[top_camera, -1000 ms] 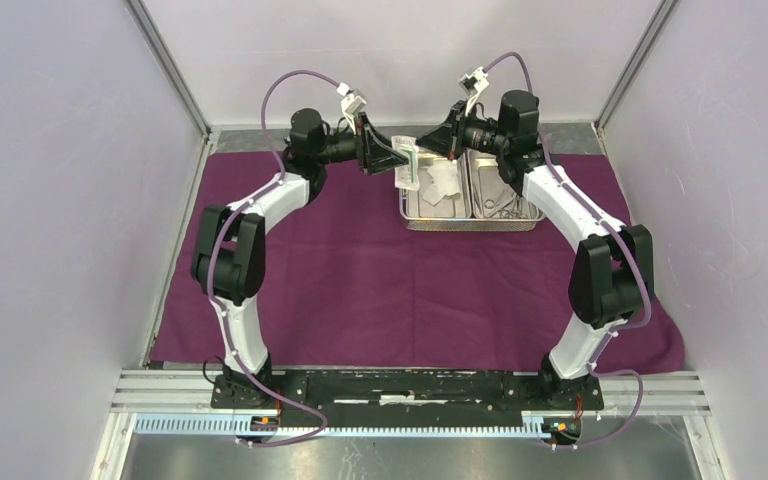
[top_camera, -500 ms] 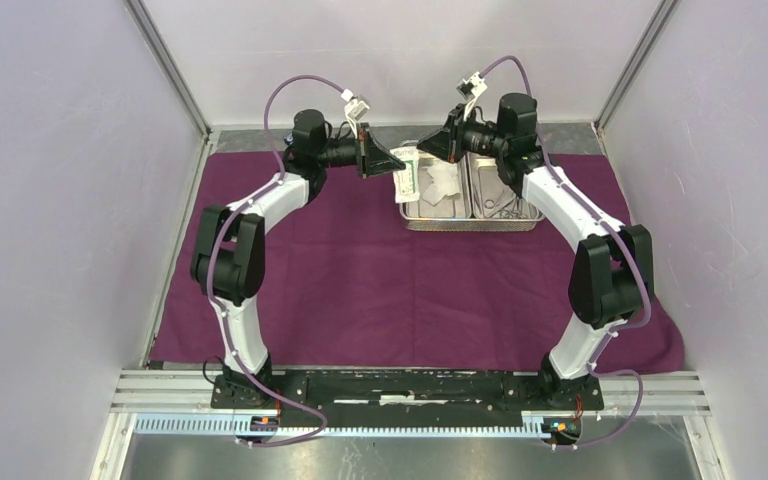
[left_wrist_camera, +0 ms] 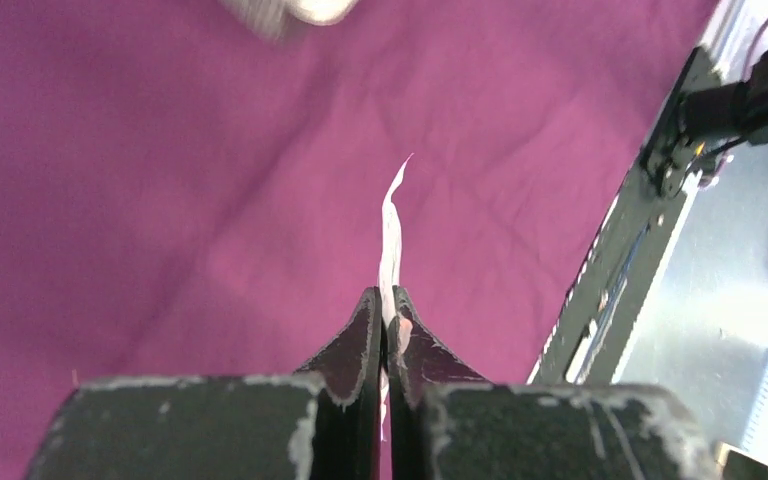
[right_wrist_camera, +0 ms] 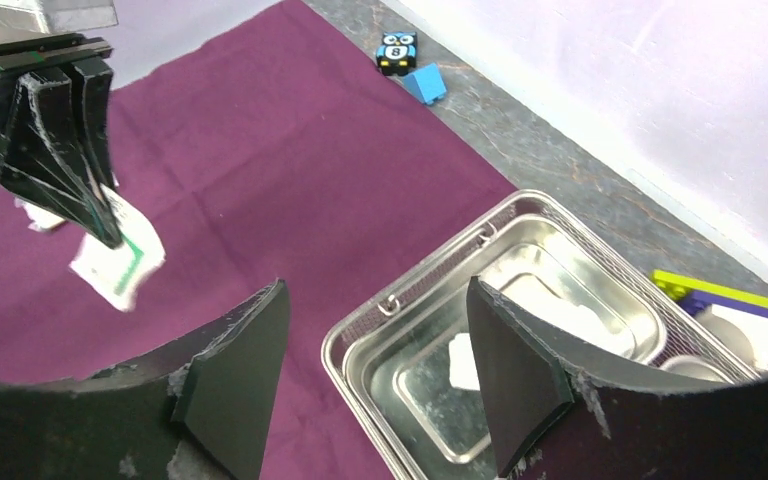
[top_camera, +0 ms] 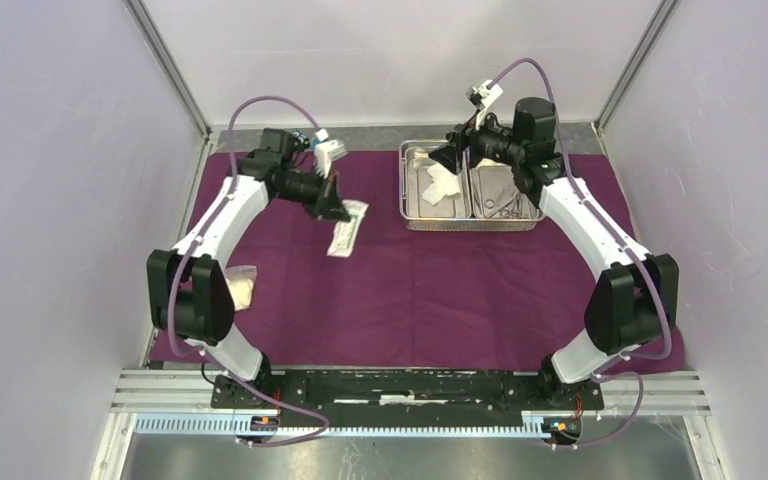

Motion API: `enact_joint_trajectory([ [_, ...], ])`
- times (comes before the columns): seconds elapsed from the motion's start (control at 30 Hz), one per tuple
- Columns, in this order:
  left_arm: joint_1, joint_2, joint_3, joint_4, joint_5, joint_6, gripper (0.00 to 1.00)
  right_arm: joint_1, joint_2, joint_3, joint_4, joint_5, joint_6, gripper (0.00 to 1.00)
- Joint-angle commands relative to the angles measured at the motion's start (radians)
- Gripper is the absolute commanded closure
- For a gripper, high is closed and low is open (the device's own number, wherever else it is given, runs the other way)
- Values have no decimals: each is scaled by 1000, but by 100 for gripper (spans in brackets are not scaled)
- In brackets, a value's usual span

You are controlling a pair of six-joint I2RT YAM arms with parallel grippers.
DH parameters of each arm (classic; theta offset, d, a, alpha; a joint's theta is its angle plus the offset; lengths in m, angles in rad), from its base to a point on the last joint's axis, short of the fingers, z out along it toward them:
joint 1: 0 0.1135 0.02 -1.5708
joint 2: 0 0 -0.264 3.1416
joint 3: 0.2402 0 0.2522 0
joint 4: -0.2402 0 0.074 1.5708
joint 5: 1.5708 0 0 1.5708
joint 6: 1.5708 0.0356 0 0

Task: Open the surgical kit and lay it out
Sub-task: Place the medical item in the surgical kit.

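The dark-purple cloth [top_camera: 410,290] lies spread over the table. The steel tray [top_camera: 470,226] stands on it at the back right. White gauze [top_camera: 438,185] lies in its left compartment and steel clamps [top_camera: 505,203] in its right. My left gripper [top_camera: 340,212] is shut on the flat white packet [top_camera: 345,232] and holds it above the cloth, left of the tray. The left wrist view shows the packet edge-on [left_wrist_camera: 392,230] between the shut jaws [left_wrist_camera: 387,300]. My right gripper [top_camera: 452,160] is open and empty above the tray's left compartment [right_wrist_camera: 380,300].
A gauze wad [top_camera: 240,288] lies on the cloth at the left edge. Small blue and black blocks [right_wrist_camera: 410,65] sit on the grey table behind the cloth. A yellow-purple-white block [right_wrist_camera: 725,300] sits behind the tray. Metal frame posts stand at the back corners.
My left arm has swung left and toward the front, carrying the packet from over the tray out over the cloth. My right gripper has drawn back slightly to the right.
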Motion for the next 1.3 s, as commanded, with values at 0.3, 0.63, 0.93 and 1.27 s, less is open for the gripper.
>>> enact_joint_trajectory([
  [0.3,304,-29,-198,-428,-174,259,98,-34,-97,-190,69,-17,-43,27],
  [0.63,447,111,-265,-410,-230,321,98,-40,-101,-241,98,-33,-28,28],
  [0.93,494,197,-254,-375,-249,322,96,-42,-105,-246,85,-6,-43,28],
  [1.27,519,234,-250,-308,-274,279,90,-45,-108,-254,75,7,-60,28],
])
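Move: The left hand already holds the medical item, a flat white packet; its spot on the cloth lies about 19 cm to the left, 12 cm back and 18 cm below. The cotton bag is some 30 cm left, 10 cm back and 17 cm down; the tray's middle is about 31 cm right and 15 cm ahead. From the empty right hand, the gauze is roughly 9 cm ahead, 2 cm left and 25 cm below, the metal instruments 3 cm ahead and 14 cm right. Keeping its pinch on the packet, the left hand sweeps about 19 cm left while sinking some 16 cm and drawing back towards the cloth just right of the cotton bag, fast at first and then easing mostly downward, as the wrist tips the fingers to point more steeply down. Meanwhile the open, empty right hand sinks about 7 cm over the tray, drifting slightly back and to its right, and then hovers with its fingers still wide. ##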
